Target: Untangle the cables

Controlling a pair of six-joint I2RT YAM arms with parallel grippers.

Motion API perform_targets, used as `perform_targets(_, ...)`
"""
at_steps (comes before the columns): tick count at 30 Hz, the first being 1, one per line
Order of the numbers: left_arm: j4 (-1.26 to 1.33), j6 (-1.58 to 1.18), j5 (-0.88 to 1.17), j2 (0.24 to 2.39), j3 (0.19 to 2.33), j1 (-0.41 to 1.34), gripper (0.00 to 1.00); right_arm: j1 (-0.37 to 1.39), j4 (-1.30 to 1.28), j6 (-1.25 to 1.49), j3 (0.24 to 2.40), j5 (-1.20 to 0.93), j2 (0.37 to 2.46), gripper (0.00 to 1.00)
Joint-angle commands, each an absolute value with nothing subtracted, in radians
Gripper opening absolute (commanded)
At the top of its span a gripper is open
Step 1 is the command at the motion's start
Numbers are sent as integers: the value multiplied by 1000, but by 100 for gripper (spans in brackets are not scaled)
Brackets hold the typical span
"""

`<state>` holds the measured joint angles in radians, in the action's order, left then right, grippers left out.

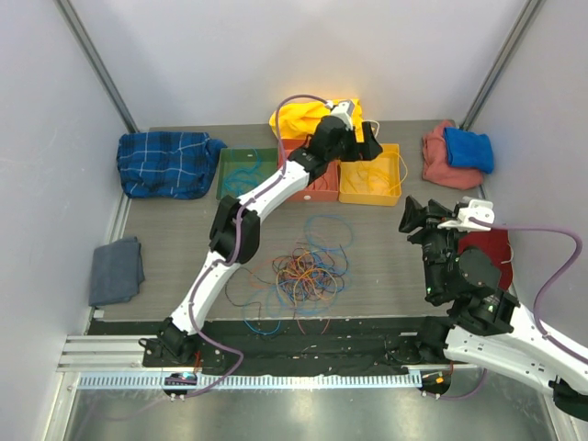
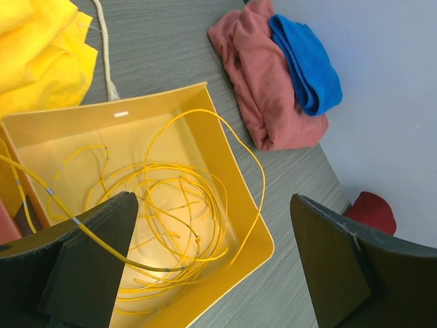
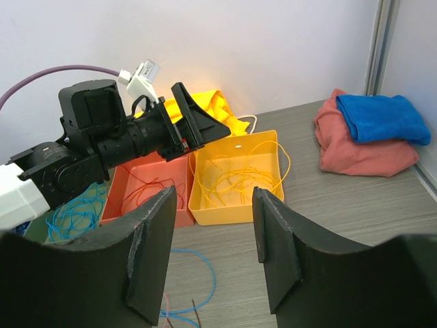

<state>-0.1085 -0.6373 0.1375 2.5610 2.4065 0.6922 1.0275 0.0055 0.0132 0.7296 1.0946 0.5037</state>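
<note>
A tangle of thin cables (image 1: 308,271) in orange, blue, red and purple lies on the table in front of the arms. My left gripper (image 1: 360,140) (image 2: 212,203) hangs open over the yellow bin (image 1: 370,175) (image 2: 240,179). Looped yellow cables (image 2: 171,205) lie in that bin, and one strand trails across my left finger (image 2: 89,266). My right gripper (image 1: 415,217) (image 3: 212,198) stands open and empty at the right, facing the bins. A blue cable (image 3: 205,273) lies on the table to its left.
A red bin (image 1: 317,184) (image 3: 113,213) holds red wire and a green bin (image 1: 226,171) holds blue wire. Cloths lie around: yellow (image 1: 303,118), blue plaid (image 1: 165,163), grey (image 1: 117,269), pink with blue (image 1: 455,156). A dark red thing (image 1: 487,248) sits by my right arm.
</note>
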Motion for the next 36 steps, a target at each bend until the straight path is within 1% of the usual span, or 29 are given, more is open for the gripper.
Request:
perform_targets(1,-135,-575,179,2491,2473,732,100,1028,51,28,732,1098,508,56)
perform_targets(6,-227,-580,242,2526,2490,749,100,1028,38,46,745,1092,503,56)
perform_targets(8,-270,-574,236,2516,2474,749,100,1028,28,51,753,1092,511,56)
perform_targets(15,-298,-522,135,2309,2166,733,100,1026,17,81,773,1092,538,56)
perform_targets(22,-402,-483,106,2195,2069,729,100,1025,32,83,799,1109,612,56)
perform_targets(28,-374,-476,107,2036,1895,730,100,1019,44,109,847,1101,715,56)
perform_targets(31,-364,-479,97,1918,1784,730,100,1014,44,124,867,1085,748,56)
perform_targets(32,-364,-482,84,1886,1708,730,100,1014,44,129,870,1083,755,56)
perform_targets(33,-356,-482,63,1840,1663,732,100,1014,44,138,868,1075,759,56)
perform_targets(34,-351,-486,-24,1760,1617,733,100,1012,43,144,865,1071,764,56)
perform_targets(35,-356,-492,-79,1711,1527,735,100,1012,41,149,855,1068,765,56)
perform_targets(36,-359,-497,-113,1671,1481,736,100,1014,43,156,848,1060,767,56)
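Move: The empty, open left hand is above the yellow bin, whose middle lies about 15 cm below it, 1 cm ahead and 2 cm to its right. The tangled cables lie some 29 cm back, 17 cm left and 17 cm below, with the blue loop at their far side 15 cm back and 11 cm left; the red bin is 2 cm ahead and 17 cm left. From the right hand, the tangled cables are 1 cm ahead, 22 cm left and 34 cm below. With its fingers staying wide open, the left hand leaves the yellow bin and travels back about 15 cm towards the tangled cables, swinging a little right before coming some 12 cm left overall, while it dips about 5 cm, climbs back to slightly above its starting height and tips its fingers about 20 degrees further down. The right hand waits at first, then eases about 5 cm left and 3 cm forward, high above the table, also closing on the tangled cables with its fingers kept half open. ##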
